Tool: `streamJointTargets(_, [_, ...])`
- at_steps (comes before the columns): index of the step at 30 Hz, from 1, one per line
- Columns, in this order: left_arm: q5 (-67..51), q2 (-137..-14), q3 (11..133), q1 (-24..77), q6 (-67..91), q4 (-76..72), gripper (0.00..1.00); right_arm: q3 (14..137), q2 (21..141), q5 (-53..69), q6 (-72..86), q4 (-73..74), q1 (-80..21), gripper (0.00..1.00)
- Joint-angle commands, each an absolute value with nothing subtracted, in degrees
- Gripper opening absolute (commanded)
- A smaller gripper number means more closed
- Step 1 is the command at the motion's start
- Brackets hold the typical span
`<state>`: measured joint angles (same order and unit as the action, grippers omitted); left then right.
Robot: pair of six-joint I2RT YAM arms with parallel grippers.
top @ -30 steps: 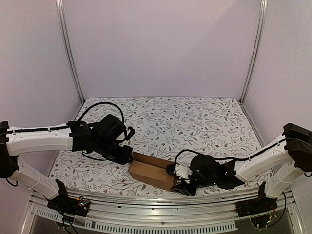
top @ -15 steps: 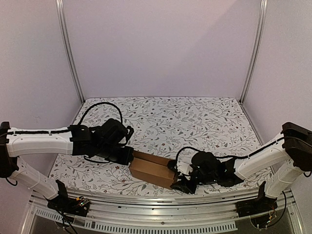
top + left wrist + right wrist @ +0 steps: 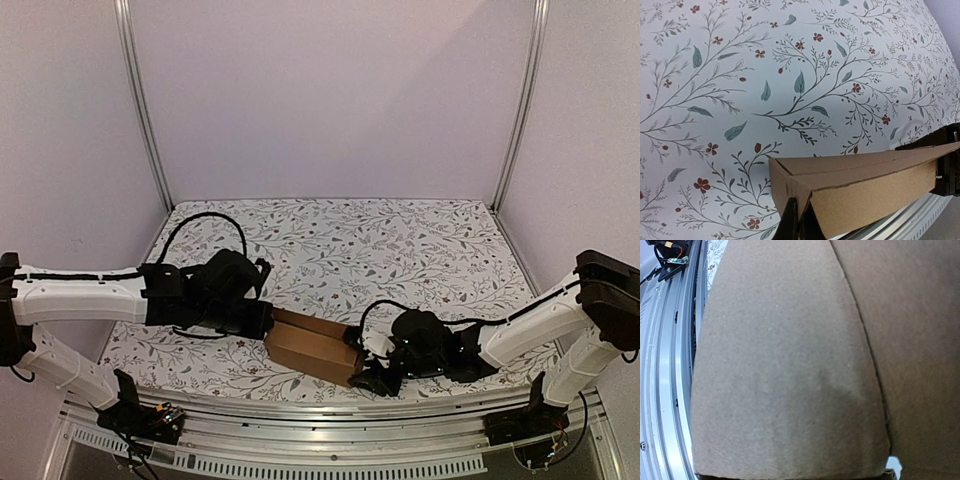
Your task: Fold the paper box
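Note:
The paper box (image 3: pixel 312 347), a narrow brown cardboard carton, lies near the table's front edge between both arms. My left gripper (image 3: pixel 264 322) is at its left end. In the left wrist view the fingers (image 3: pixel 790 225) stand shut, tips pressed against the folded end flap of the box (image 3: pixel 865 185). My right gripper (image 3: pixel 358 360) straddles the box's right end, with a black finger on each side of it. Its dark fingers (image 3: pixel 947 165) also show at the far end in the left wrist view. Brown cardboard (image 3: pixel 790 365) fills the right wrist view and hides that gripper's fingers.
The floral tablecloth (image 3: pixel 400 250) covers the table behind the box. A metal rail (image 3: pixel 330 445) runs along the front edge just below the box, and also shows as a rail (image 3: pixel 670 390) in the right wrist view. Frame posts and pale walls enclose the back and sides.
My left arm has sunk a little and drawn slightly left, staying at the box's left end. The right gripper has shifted slightly with the box's right end. The box has barely moved.

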<state>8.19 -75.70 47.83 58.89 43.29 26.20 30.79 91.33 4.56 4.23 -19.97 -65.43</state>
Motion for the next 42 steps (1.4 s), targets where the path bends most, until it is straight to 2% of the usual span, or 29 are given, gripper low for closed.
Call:
streamJointTargets(1, [-1.12, -77.35, 43.42, 63.65, 45.44, 30.56, 0.00, 31.50, 94.82, -4.97, 10.53, -16.87, -62.41, 0.34])
streamJointTargets(7, [-0.30, -77.67, 42.38, 65.02, 45.85, 30.57, 0.00, 32.06, 95.27, -5.89, 11.37, -16.87, -62.25, 0.37])
streamJointTargets(17, [6.15, -80.37, 41.64, 69.05, 46.97, 33.57, 0.00, 31.95, 94.02, -7.01, 13.15, -16.87, -62.17, 0.49])
streamJointTargets(28, [6.93, -82.80, 41.05, 70.62, 48.38, 33.40, 0.00, 31.47, 87.72, -8.00, 14.70, -16.78, -62.10, 0.68])
streamJointTargets(42, [7.20, -86.19, 43.62, 70.84, 47.92, 33.40, 0.00, 31.96, 80.15, -6.28, 14.68, -12.41, -62.20, 0.71])
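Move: The paper box slants across in front, its left end already pinched in the shut left fingers and its right end between the half-open right fingers. Its middle lies about 9 cm to the right of the left hand, 4 cm back and 4 cm lower; from the right hand it is roughly 5 cm ahead, 8 cm to the left and 3 cm higher. The box's lid panel runs along its far side, about 3 cm beyond and 2 cm above that middle. The box's left end stays pinched in the left fingers, which barely shift at first, then draw it back, right and down, some 2 cm each way. The right fingers, after holding almost still, ease open around the right end as that hand goes forward about 5 cm and a little to the right, turning nearly 20 degrees clockwise, then rises some 3 cm. ##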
